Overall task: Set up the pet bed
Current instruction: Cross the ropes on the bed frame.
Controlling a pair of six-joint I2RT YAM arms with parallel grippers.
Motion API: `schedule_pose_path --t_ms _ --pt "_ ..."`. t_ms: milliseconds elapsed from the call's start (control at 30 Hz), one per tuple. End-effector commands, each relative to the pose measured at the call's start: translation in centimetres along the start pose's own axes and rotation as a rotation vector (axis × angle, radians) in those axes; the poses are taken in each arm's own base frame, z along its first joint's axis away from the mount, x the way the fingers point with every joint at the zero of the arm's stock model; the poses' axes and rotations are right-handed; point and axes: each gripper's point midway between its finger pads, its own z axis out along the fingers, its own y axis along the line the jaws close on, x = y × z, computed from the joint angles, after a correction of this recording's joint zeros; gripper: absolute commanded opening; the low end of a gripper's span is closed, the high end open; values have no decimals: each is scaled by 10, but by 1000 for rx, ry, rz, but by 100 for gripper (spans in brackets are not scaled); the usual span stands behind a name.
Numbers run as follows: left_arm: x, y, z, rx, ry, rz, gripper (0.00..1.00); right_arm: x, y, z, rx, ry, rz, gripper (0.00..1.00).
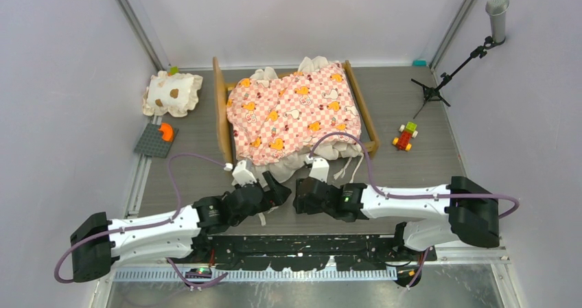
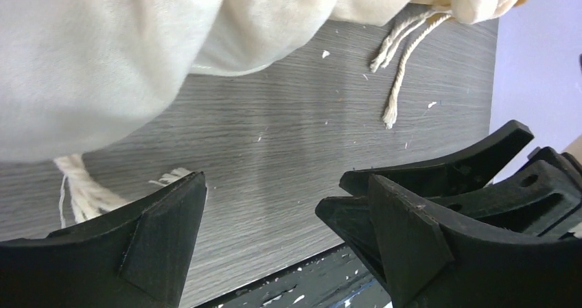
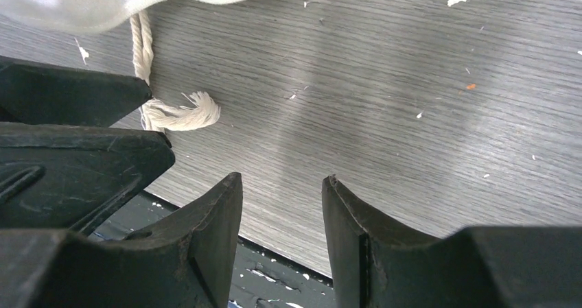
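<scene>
The pet bed (image 1: 221,109) stands mid-table, a light-wood frame carrying a pink checkered mattress (image 1: 292,112) with orange animals and a cream ruffle that spills over its near end. Both grippers sit low on the table just in front of that end, tip to tip. My left gripper (image 1: 276,184) (image 2: 274,219) is open with only bare tabletop between its fingers (image 2: 158,232); the cream ruffle (image 2: 137,47) hangs above it. My right gripper (image 1: 300,197) (image 3: 283,212) is open too, holding nothing. A cream tie cord (image 3: 178,112) lies beside it.
A cream spotted pillow (image 1: 173,92) lies at the back left, and a grey plate (image 1: 152,143) with an orange piece sits nearer. To the right of the bed are a small toy car (image 1: 405,136) and a tripod stand (image 1: 467,54). The table's front edge (image 3: 274,260) runs a little nearer than the fingers.
</scene>
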Motion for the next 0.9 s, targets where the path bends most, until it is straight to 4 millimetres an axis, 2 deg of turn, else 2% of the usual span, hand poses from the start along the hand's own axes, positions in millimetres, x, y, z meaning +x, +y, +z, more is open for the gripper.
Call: schedule_pose_path --t_ms 0,67,167,233,367,400,467,533,667,800,867 --pt "-6 -31 2 116 6 39 89 -11 0 -6 -6 -58 41 51" --pt "-10 -29 -1 102 -2 65 89 -11 -1 -7 -6 -61 44 51" --pt "-24 -17 -11 48 -48 93 88 -9 4 -7 -44 -53 32 51" --pt "-35 -8 -20 19 -88 106 86 -3 16 -5 -105 -20 -8 50" --pt "-58 18 -41 -59 -168 137 82 -5 40 2 -181 -8 -66 49" --pt "-61 26 -43 -83 -184 138 79 -5 47 4 -195 3 -80 46" --pt "-63 38 -47 -121 -197 142 71 -6 62 10 -215 20 -88 35" --pt "-63 47 -46 -150 -202 156 67 -5 73 18 -246 24 -77 27" --pt "-57 64 -36 -227 -193 203 69 -3 76 32 -241 11 -37 26" --pt "-50 81 -25 -313 -160 227 68 1 78 33 -263 15 -5 22" --pt "-49 86 -20 -341 -151 233 65 2 76 32 -263 20 0 21"
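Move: The left rope's forked end lies on the table about 7 cm to the left hand's left, some 2 cm ahead and 6 cm below. The hanging skirt corner is about 7 cm ahead and 6 cm left of that hand, the headboard leg about 11 cm ahead and 14 cm left. From the right hand the same rope end is about 12 cm left, 1 cm ahead and 4 cm down; the right rope is 15 cm right and 11 cm ahead. Neither hand touches anything yet; both shift left towards the left rope's frayed end. The left hand arcs about 8 cm left, rising some 4 cm before coming down just below its starting height, its left side rolling up about 20 degrees and its fingers partly closing. The right follows some 7 cm left, sinking slightly, turning about 10 degrees counter-clockwise as its empty fingers draw nearly shut. ##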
